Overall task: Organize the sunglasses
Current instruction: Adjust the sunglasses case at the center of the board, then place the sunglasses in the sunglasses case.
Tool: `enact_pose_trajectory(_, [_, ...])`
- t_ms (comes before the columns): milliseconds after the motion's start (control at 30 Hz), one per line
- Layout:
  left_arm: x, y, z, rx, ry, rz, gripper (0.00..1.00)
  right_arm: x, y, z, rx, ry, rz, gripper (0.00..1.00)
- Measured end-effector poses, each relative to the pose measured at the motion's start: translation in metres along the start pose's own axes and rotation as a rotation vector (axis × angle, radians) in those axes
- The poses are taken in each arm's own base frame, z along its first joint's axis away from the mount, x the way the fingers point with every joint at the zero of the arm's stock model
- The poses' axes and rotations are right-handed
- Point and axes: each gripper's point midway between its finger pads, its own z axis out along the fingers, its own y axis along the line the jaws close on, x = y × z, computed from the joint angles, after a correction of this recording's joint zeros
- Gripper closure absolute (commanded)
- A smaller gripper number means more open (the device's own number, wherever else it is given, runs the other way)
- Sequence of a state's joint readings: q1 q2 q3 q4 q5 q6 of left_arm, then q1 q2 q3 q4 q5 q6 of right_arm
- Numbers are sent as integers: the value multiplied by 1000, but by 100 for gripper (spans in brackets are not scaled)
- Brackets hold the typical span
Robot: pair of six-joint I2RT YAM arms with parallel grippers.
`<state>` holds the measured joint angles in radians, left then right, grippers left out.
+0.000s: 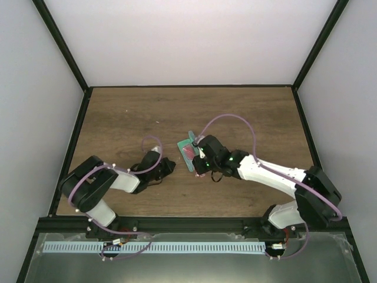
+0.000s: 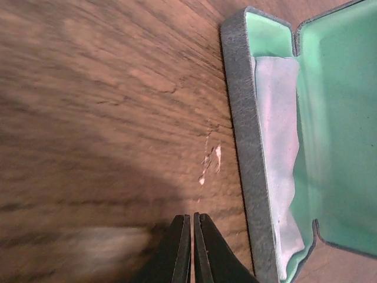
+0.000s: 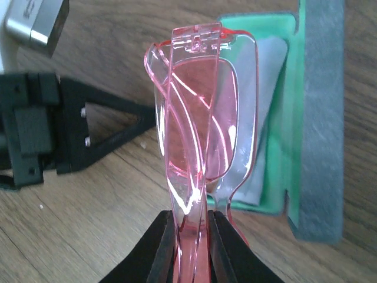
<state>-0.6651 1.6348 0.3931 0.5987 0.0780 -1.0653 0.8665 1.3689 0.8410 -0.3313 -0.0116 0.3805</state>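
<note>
My right gripper is shut on the folded sunglasses, pink-red and see-through, and holds them upright just above the table. Behind them lies the open grey case, lined in green, with a pale cloth inside. From above, the sunglasses sit over the case at the tip of the right gripper. My left gripper is shut and holds nothing, low over the wood. It is just left of the case rim, where the cloth also shows.
The left gripper and the right one face each other closely at the table's middle. The wooden table is ringed by a black frame and white walls.
</note>
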Motion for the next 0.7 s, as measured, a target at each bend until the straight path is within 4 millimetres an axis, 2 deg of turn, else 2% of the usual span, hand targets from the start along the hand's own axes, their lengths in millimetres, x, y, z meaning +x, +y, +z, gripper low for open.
enact_pose_trajectory(133, [1,5,-17,-10,-13,15,96,-19,8,6,-7,-11,22,96])
enact_pose_trajectory(333, [-1,-2,-44,46,-48,34,96,-44,16,24,3,-10,31,96])
enact_pose_trajectory(500, [1,-2,-65,73,-61,54,96,-43,11,52,48,40,42,96])
enact_pose_trajectory(600, [-3,-10,-78,102,-85,73,96,-39,2,67,98,73,58,97])
enact_pose_trajectory(700, [-8,-22,-93,148,-112,94,96,-34,-11,72,125,97,83,97])
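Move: The right hand, with the sunglasses already pinched in its fingers, has the middle of the open sunglasses case about 8 cm ahead, 1 cm to its left and some 10 cm below. The cloth in the case's near-left tray lies roughly 7 cm ahead, 4 cm left and 10 cm below that hand. From the low, shut left gripper, the case's middle is about 5 cm ahead and 7 cm to the right, level in height. The right arm carries the still-pinched sunglasses forward about 6 cm and left 4–5 cm towards the open case, first lifting slightly, then sinking some 5 cm over its tray side and easing back a little to the right at the end, while the hand turns slightly clockwise. Meanwhile the left hand, fingers shut and already clear of the case, backs away from its near-left side, rising about 7 cm while drawing back and left some 4 cm each way, its fingers tipping up roughly 10 degrees. ##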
